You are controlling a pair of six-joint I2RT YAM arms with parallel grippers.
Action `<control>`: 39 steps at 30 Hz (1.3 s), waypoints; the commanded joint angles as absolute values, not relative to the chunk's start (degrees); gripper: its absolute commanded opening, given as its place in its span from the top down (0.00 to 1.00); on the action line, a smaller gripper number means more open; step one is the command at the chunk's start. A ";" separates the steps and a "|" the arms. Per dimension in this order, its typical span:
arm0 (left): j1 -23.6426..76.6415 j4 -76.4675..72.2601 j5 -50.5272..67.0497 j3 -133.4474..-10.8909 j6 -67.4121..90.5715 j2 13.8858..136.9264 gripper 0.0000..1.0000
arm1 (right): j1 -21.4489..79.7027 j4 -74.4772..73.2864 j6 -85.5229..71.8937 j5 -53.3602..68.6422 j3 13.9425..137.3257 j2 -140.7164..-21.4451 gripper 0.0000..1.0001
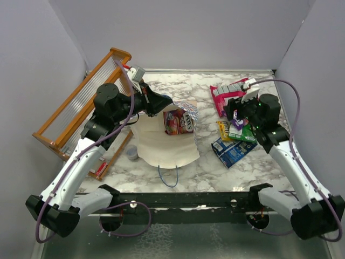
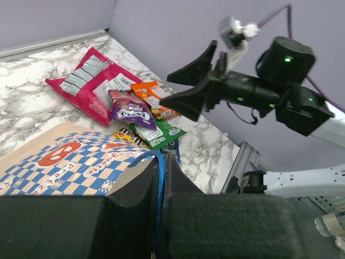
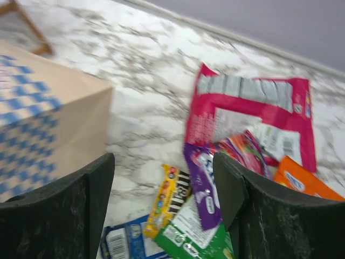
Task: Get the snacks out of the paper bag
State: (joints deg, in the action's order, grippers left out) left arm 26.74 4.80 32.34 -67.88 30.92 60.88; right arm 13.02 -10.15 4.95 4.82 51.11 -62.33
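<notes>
The paper bag lies on its side, mouth held up, cream inside showing, and a red snack packet sits in the mouth. My left gripper is shut on the bag's blue string handle, next to the checkered side. To the right lies a pile of snacks: pink-red pouch, purple wrapper, yellow bar, green wrapper, orange wrapper and blue packet. Above the pile my right gripper hangs open with nothing in it.
An orange wooden rack leans at the back left, close to my left arm. A small grey-blue cup stands left of the bag. The bag's other string handle lies toward the near edge. Grey walls close in both sides.
</notes>
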 commanded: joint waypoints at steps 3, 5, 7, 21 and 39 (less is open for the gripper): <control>26.72 3.32 33.05 -67.61 30.20 59.86 1.00 | 13.18 -13.37 1.76 31.34 49.21 -51.97 0.26; 26.72 3.34 32.92 -67.75 30.04 59.92 1.00 | 13.24 -12.04 0.70 36.70 49.22 -49.33 0.26; 26.76 3.73 32.19 -67.96 29.88 60.29 1.00 | 13.56 -10.71 0.03 40.14 49.47 -47.29 0.26; 26.72 5.44 29.83 -70.02 30.50 62.38 1.00 | 45.72 -11.51 9.72 28.24 54.24 -52.28 0.26; 26.72 4.66 32.58 -70.16 32.43 60.67 1.00 | 65.11 -17.62 29.91 -17.11 69.48 -84.43 0.26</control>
State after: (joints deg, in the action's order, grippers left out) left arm 26.74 6.04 31.05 -69.04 31.62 62.63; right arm 65.06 -18.02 24.25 -0.54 69.78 -80.14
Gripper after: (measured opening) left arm 0.018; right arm 0.739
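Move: The last snack, a dark-red pack deep in the open paper bag, lies roughly level with the right hand in reach, about 26 cm to its left and 13 cm below. On the table about 14 cm below that hand, the purple pack is 5 cm farther out and 5 cm right, the yellow pack 1 cm nearer and 2 cm left. From the left hand, holding the bag's handle, the dark-red pack is some 10 cm ahead, 1 cm left and 30 cm below. Leftward and back in one wide swing, the right hand leaves the pile of unpacked snacks for the bag, about 29 cm to the left, rising some 8 cm and turning roughly 60 degrees counter-clockwise on the way. At the end it comes forward about 5 cm and sinks at the bag's mouth towards the dark-red pack, rolling, fingers still wide open. The left hand keeps its closed grip on the handle. ##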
